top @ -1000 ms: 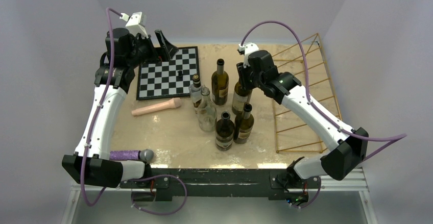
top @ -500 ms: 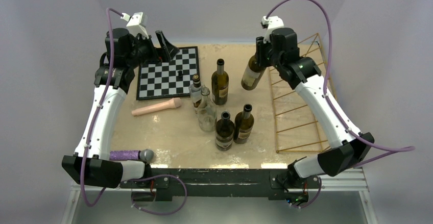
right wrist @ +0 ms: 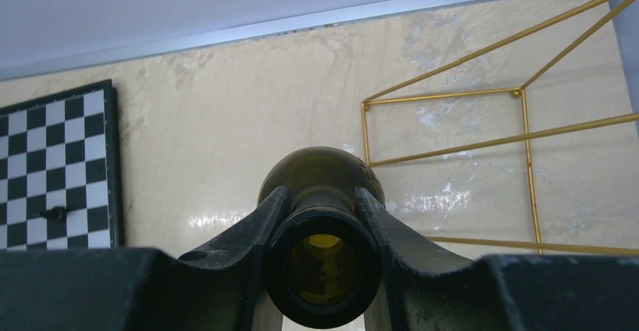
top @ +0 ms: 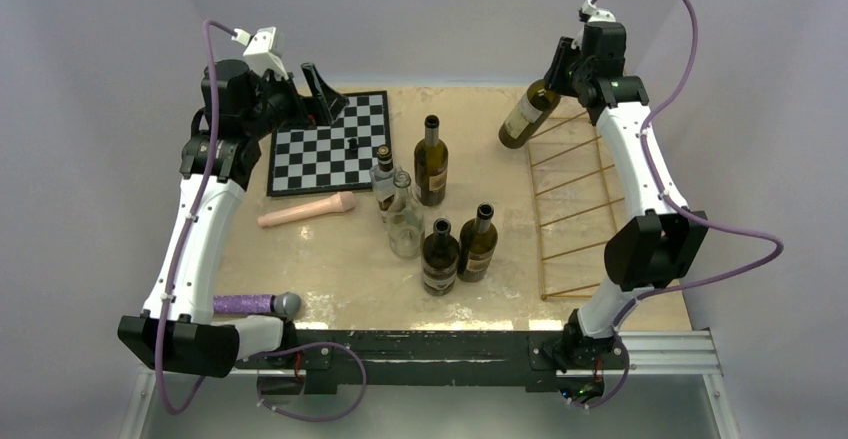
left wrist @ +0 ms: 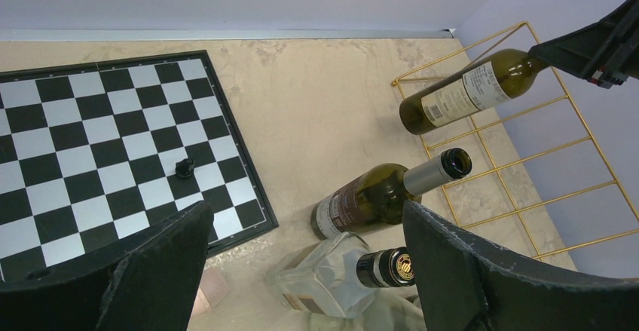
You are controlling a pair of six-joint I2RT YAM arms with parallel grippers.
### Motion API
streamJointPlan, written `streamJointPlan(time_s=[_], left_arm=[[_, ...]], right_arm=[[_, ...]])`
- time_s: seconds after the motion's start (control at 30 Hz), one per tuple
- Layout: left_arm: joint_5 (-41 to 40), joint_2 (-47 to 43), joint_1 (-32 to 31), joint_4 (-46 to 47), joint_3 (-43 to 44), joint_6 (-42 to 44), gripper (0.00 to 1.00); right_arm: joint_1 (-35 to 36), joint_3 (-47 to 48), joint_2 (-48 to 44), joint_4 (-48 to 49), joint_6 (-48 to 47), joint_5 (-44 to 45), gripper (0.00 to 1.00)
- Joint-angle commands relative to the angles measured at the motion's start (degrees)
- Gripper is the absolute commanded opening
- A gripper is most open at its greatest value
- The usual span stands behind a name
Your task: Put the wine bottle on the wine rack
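My right gripper [top: 556,77] is shut on the neck of a green wine bottle [top: 524,116] with a white label. It holds the bottle tilted in the air over the far left corner of the gold wire wine rack [top: 590,194]. The right wrist view looks down the bottle's open mouth [right wrist: 322,268], clamped between both fingers, with the rack [right wrist: 520,120] below. The left wrist view shows the held bottle [left wrist: 467,91] above the rack [left wrist: 527,165]. My left gripper [top: 318,87] is open and empty, high over the chessboard [top: 328,142].
Several bottles stand mid-table: a tall dark one [top: 431,164], two clear ones [top: 403,217], two dark ones [top: 458,249] in front. A pink roller [top: 305,210] lies left of them. A purple-handled tool [top: 255,304] lies at the near left edge. A black chess piece [top: 351,143] is on the board.
My right arm has lifted the green bottle from among the standing bottles, carried it up and to the far right, and tilted it over the rack's far corner. The left arm has barely moved.
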Motion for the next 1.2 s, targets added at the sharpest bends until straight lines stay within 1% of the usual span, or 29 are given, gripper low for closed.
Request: streamJointPlan(time_s=[0.0, 0.13, 0.33, 0.37, 0.53, 0.8, 1.17], left_arm=[[-0.78, -1.90, 0.35, 0.10, -0.24, 0.53, 0.99], [-1.78, -2.18, 0.35, -0.67, -0.26, 1.04, 0.99], [-2.20, -1.97, 0.35, -0.81, -0.23, 0.97, 0.99], [-2.24, -1.95, 0.35, -0.90, -0.20, 0.91, 0.99], [-2.64, -1.94, 0.35, -1.27, -0.63, 0.73, 0.99], [-2.69, -2.06, 0.35, -1.26, -1.72, -0.33, 0.99], [-3.68, -2.30, 0.35, -2.09, -0.73, -0.32, 0.99]], right_arm=[[-2.81, 6.79, -0.24, 9.58, 4.26, -2.54, 0.00], [-4.60, 11.36, 2.90, 8.52, 4.44, -2.52, 0.00], [-5.41, 15.62, 6.85, 8.32, 5.49, -2.49, 0.00], [-6.90, 16.37, 7.50, 7.98, 5.86, -2.82, 0.00], [-8.81, 19.54, 10.40, 6.08, 5.44, -3.05, 0.00], [-10.71, 20.37, 12.59, 3.84, 3.99, -7.43, 0.00], [-11.68, 23.28, 17.29, 1.11, 4.00, -8.43, 0.00]])
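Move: The right hand holds the wine bottle by its neck, the body hanging below and a little to the left. The rack's farthest slot has its middle about 12 cm ahead, 11 cm right and 22 cm below. The rack's low far-left corner is some 16 cm ahead, 2 cm right and 33 cm down. The tall green bottle stands about 10 cm back and 23 cm left. From the left hand the slot lies roughly 24 cm ahead and 55 cm right, 28 cm lower. Carry the hanging wine bottle with the right gripper diagonally forward and right, about 8 cm each way, towards the far end of the rack. Let it rise a centimetre or two midway, then lower it about 5 cm while easing slightly forward at the end. Keep the grip on the neck and roll the wrist slightly so that its left side comes up. ##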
